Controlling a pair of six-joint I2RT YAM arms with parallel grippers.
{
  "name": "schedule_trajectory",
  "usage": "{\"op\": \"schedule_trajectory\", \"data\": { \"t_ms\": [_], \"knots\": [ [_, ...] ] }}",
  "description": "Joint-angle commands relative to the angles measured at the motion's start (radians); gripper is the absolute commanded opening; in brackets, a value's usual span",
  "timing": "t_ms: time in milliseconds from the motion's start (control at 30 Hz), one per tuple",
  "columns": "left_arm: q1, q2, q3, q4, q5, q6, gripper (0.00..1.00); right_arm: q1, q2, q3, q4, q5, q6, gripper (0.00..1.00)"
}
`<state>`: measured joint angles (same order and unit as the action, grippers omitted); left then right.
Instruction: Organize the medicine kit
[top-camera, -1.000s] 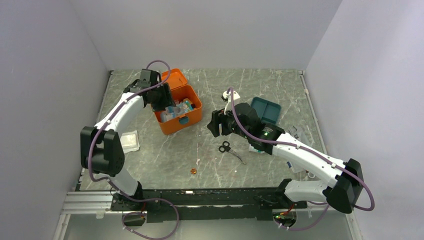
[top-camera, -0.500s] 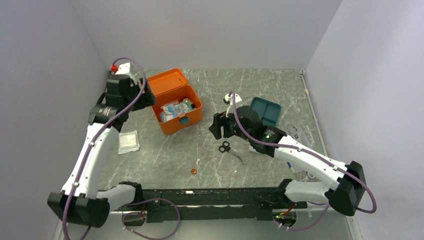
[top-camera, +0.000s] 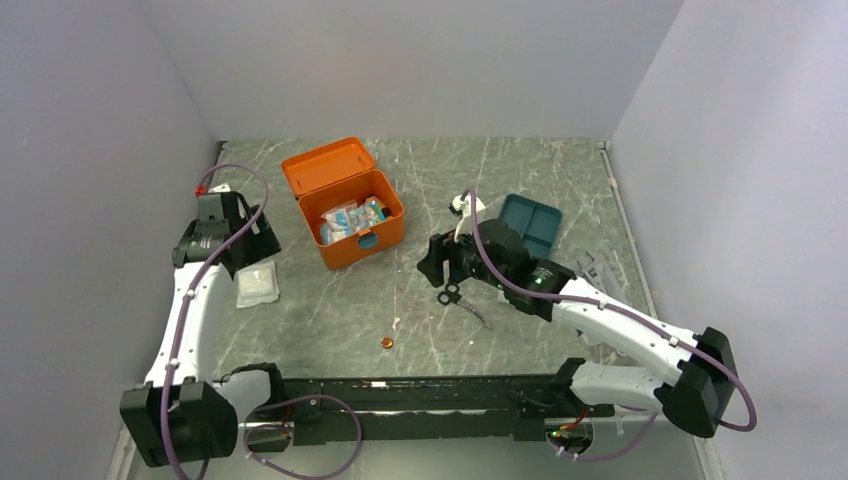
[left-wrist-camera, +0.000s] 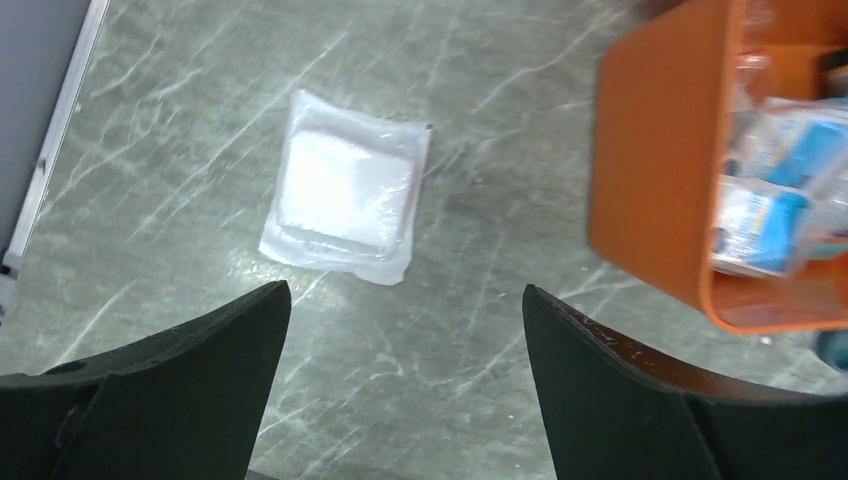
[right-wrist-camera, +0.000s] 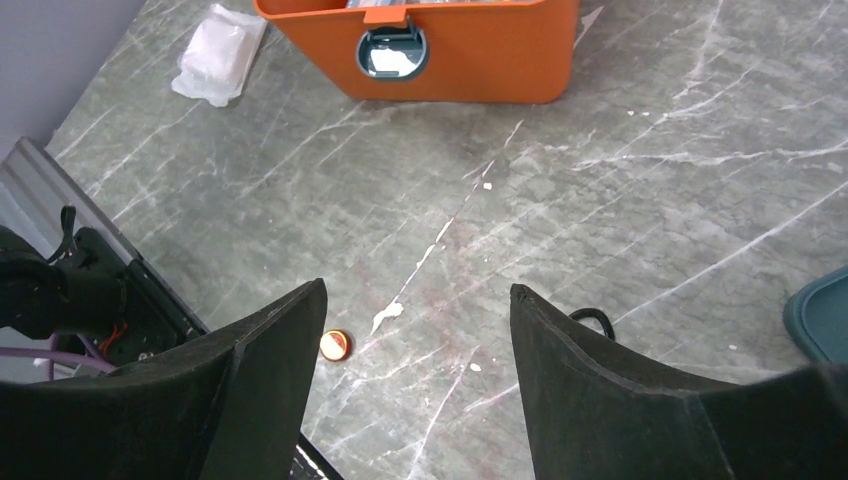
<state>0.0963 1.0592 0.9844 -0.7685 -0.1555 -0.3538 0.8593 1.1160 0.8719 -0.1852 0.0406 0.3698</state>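
The medicine kit (top-camera: 352, 228) is an orange box with its lid open, holding several packets, at the back left. It also shows in the left wrist view (left-wrist-camera: 655, 170) and the right wrist view (right-wrist-camera: 470, 55) with its teal latch (right-wrist-camera: 392, 50). My left gripper (top-camera: 250, 243) is open and empty, left of the kit, above a white gauze packet (top-camera: 257, 284); in its wrist view the gripper (left-wrist-camera: 405, 295) hangs over bare table just near of the packet (left-wrist-camera: 345, 190). My right gripper (top-camera: 432, 262) is open and empty, beside black scissors (top-camera: 462, 300); in its wrist view it (right-wrist-camera: 418, 290) is over bare table.
A flat teal divided tray (top-camera: 530, 222) lies right of the right gripper. A small round red-and-yellow tin (top-camera: 386, 342) sits near the front edge, also in the right wrist view (right-wrist-camera: 335, 345). Clear packets (top-camera: 600, 270) lie at the right. Walls enclose three sides.
My left arm has swung away from the kit, leftward and nearer, and now hangs over the white packet. My right gripper has shifted slightly nearer, toward the scissors.
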Motion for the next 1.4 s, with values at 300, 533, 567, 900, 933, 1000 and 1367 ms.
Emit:
{"op": "schedule_trajectory", "data": {
  "t_ms": [300,533,567,900,933,1000,1367],
  "knots": [
    [0.111,0.203,-0.064,0.082,0.009,0.009,0.89,0.003,-0.045,-0.034,0.094,-0.036,0.030,0.70],
    [0.162,0.312,-0.007,0.073,0.036,0.001,0.85,0.003,-0.041,-0.043,0.126,-0.062,0.037,0.70],
    [0.164,0.330,0.003,0.069,0.030,-0.001,0.85,0.003,-0.042,-0.041,0.127,-0.064,0.037,0.70],
    [0.171,0.469,0.040,0.077,0.030,0.015,0.73,0.003,-0.083,-0.059,0.109,-0.045,0.029,0.70],
    [0.172,0.478,0.040,0.082,0.034,0.016,0.72,0.003,-0.085,-0.060,0.105,-0.044,0.029,0.70],
    [0.176,0.496,0.044,0.086,0.043,0.016,0.67,0.003,-0.092,-0.060,0.099,-0.043,0.029,0.70],
    [0.180,0.585,0.056,0.089,0.069,0.023,0.45,0.004,-0.115,-0.062,0.080,-0.044,0.038,0.70]
  ]
}}
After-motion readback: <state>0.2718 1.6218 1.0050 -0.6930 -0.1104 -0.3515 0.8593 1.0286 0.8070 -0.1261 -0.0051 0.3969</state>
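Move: The white packet lies flat on the table about 16 cm below the left gripper, 5 cm to its left and about 1 cm ahead. The orange box stands some 24 cm to that gripper's right and 15 cm farther out, its middle about 12 cm lower; its open lid is about 32 cm ahead and 17 cm right. From the right hand, the packet is roughly 58 cm left, 5 cm ahead and 20 cm down. Bring the empty left gripper down about 14 cm onto the white packet, easing some 4 cm left mostly in the first half of the descent. Tip the fingers about 25 degrees more steeply down, then draw them from nearly wide open to about half open, one either side of the packet's middle, with the tips just over or at its surface. ##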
